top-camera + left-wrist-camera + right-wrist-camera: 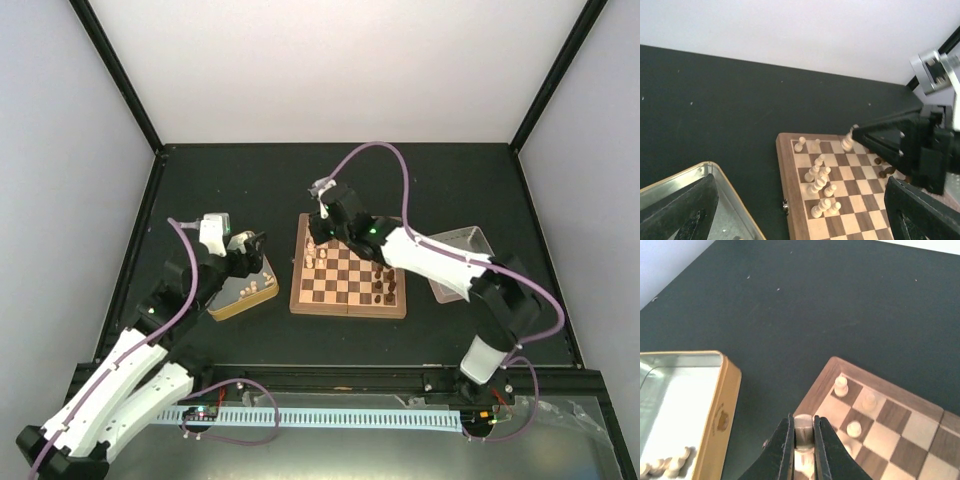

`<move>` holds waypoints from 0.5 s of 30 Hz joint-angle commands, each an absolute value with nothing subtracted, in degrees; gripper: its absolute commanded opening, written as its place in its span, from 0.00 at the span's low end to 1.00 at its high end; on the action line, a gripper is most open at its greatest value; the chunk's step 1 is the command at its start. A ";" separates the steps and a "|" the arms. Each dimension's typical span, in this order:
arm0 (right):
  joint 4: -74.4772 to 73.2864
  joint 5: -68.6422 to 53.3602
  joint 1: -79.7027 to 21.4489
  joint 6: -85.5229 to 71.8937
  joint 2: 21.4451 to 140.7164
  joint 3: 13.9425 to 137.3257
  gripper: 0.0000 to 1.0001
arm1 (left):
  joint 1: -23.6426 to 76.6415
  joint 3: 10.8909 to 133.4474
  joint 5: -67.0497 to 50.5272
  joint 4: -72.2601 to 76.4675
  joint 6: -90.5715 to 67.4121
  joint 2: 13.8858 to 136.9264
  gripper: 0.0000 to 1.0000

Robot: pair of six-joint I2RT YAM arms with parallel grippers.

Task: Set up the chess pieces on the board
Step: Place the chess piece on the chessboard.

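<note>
The board [348, 290] lies mid-table. Several cream pieces [312, 256] stand on its left side and several dark pieces [385, 287] on its right side. My right gripper [323, 222] hovers over the board's far left corner, shut on a cream piece [803, 426]; the left wrist view shows that piece [847, 143] hanging just above the far row. My left gripper [256, 243] is open and empty above the gold tin [228, 305], its fingers [687, 207] spread wide. More cream pieces [667, 463] lie in the tin.
A silver-grey tray [462, 243] sits right of the board, under the right arm. The gold tin's wall [720, 410] stands close to the board's left edge [822, 380]. Black frame posts rise at the table's far corners.
</note>
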State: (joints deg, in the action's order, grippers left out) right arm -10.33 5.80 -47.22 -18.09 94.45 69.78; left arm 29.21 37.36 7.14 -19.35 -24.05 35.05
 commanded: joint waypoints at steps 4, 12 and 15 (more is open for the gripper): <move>-12.67 10.43 -47.06 -18.25 105.35 80.66 0.01 | 28.04 40.21 11.00 -23.44 -24.69 36.99 0.93; -15.47 10.29 -47.04 -19.40 112.57 86.00 0.01 | 25.40 39.29 12.43 -24.66 -27.02 36.77 0.93; -15.49 11.31 -47.01 -19.39 115.07 87.39 0.01 | 25.40 39.20 12.60 -24.88 -27.15 36.27 0.94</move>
State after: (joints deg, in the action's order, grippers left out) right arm -14.61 9.04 -47.18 -18.59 112.33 84.95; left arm 25.85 37.39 10.98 -23.86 -26.11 37.10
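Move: The right hand, holding a white chess piece, goes for the empty square in the board's left column next to the far corner square: about 7 cm ahead, 3 cm left and 9 cm below. From that square, a piece stands 3 cm farther out in the corner, another 3 cm nearer, and a pawn 3 cm to its right. The same square lies roughly 18 cm ahead of the left hand, 13 cm right and 15 cm below. Down, forward and left, the right hand carries the white chess piece some 8 cm in nearly even parts towards the gap beside the corner piece, slowing, fingers still shut and tipping a little steeper; the piece is still in the air. Meanwhile the open left hand sinks and slides left over its tray, under 4 cm in all, tipping down slightly and turning counter-clockwise. ##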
